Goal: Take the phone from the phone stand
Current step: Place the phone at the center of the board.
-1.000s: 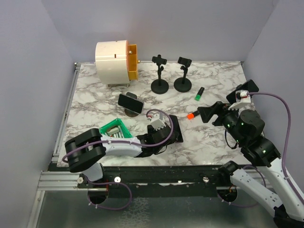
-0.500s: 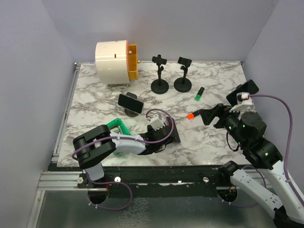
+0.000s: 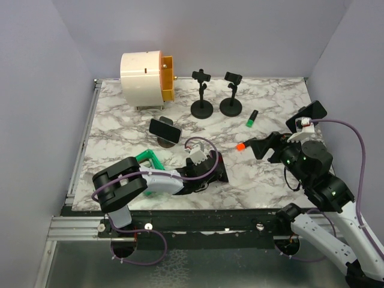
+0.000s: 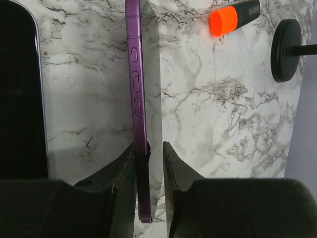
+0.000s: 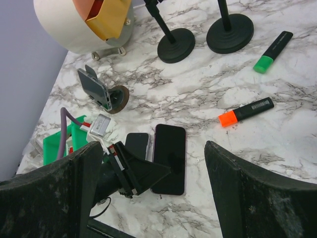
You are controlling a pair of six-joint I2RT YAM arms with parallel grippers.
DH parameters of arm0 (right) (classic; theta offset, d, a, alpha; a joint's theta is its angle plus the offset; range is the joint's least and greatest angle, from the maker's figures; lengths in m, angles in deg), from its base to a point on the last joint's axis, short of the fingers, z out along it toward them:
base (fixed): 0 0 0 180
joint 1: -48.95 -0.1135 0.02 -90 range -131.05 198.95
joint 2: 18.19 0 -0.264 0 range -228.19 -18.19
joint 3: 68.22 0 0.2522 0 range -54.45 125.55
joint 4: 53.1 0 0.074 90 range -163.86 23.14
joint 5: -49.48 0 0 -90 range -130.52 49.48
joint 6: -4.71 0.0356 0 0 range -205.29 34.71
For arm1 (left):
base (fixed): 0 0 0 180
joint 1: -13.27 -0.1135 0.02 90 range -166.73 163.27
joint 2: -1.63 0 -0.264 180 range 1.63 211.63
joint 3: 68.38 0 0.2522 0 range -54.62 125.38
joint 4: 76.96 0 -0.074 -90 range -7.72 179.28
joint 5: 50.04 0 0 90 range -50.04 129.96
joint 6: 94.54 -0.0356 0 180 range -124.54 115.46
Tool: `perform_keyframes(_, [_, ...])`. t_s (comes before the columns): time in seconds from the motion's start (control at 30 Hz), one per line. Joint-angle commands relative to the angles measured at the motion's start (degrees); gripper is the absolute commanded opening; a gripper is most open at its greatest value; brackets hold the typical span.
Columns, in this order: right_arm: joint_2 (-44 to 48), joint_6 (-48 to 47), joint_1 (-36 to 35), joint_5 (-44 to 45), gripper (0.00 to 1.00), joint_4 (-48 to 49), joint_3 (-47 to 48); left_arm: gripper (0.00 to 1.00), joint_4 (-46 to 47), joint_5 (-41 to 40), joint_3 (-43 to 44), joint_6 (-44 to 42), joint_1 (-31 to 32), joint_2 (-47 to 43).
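Observation:
The phone (image 4: 136, 89), purple-edged with a dark screen (image 5: 169, 158), rests on the marble table near the front (image 3: 223, 171). Its thin edge runs between the fingers of my left gripper (image 4: 148, 146). One finger lies against the phone and a slim gap shows at the other, so the jaws are slightly open. In the top view that gripper (image 3: 210, 171) sits low at the phone's near-left end. The phone stand (image 3: 165, 132), a tilted cradle on a round brown base (image 5: 106, 94), stands behind it to the left. My right gripper (image 5: 151, 148) hovers wide open to the right, holding nothing.
A second dark phone (image 5: 138, 145) lies beside the first. A green basket (image 3: 147, 162) sits by the left arm. An orange marker (image 3: 241, 146), a green marker (image 3: 252, 119), two black clamp stands (image 3: 203, 108) and a white-and-orange drum (image 3: 144, 75) stand farther back.
My left gripper's jaws have parted a little from the phone's edge. The phone and left gripper have come down toward the table. The right arm shifted only slightly.

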Motion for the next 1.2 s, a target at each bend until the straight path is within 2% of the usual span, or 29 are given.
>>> perform_keyframes(0.0, [-0.1,0.4,0.4,-1.2,0.88,-1.7,-0.7,0.28,0.4,1.0,-1.5,-0.5,-0.5,-1.0])
perform_keyframes(0.27, [-0.4,0.7,0.4,-1.2,0.88,-1.6,-1.8,0.35,0.2,0.8,-4.2,0.0,-0.7,-3.8])
perform_keyframes(0.6, [-1.6,2.4,0.3,-0.6,0.88,0.0,-4.7,0.36,-0.7,1.1,-6.5,-0.8,-0.7,-9.0])
perform_keyframes(0.73, [-3.4,4.1,0.4,-0.3,0.87,1.5,-7.3,0.39,-2.8,1.4,-6.8,-2.5,-0.7,-13.6])
perform_keyframes(0.9, [-7.5,2.2,0.3,-4.1,0.87,3.8,-8.5,0.43,-7.9,0.2,-8.1,-4.5,-0.7,-22.2])
perform_keyframes(1.0, [-10.8,0.2,0.3,-7.1,0.87,4.5,-8.3,0.46,-10.8,-0.6,-8.4,-8.2,-0.7,-28.7])
perform_keyframes(1.17, [-15.8,-0.3,0.3,-11.7,0.87,9.6,-11.5,0.52,-13.5,-2.3,-7.5,-24.4,-0.7,-38.8])
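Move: The purple phone stands tilted on the board between the left hand's just-parted fingers, left edge raised, its middle about 2 cm ahead, 2 cm right and 2 cm below. The other phone lies flat, 9 cm left and 1 cm nearer, 4 cm lower; the orange marker is some 11 cm ahead, 13 cm right, 4 cm down. From the right hand, the purple phone is roughly 14 cm left, 2 cm ahead and 26 cm down. With the purple phone's raised edge still between its fingers, the left hand opens further and slides nearly 3 cm left, dipping about 1 cm to lay that edge down. It then comes free, rising some 13 cm with more left and a little back as its fingers tip up and keep opening. The right hand, wide open, sinks about 11 cm and drifts left towards the phones, fingers tilting down. ##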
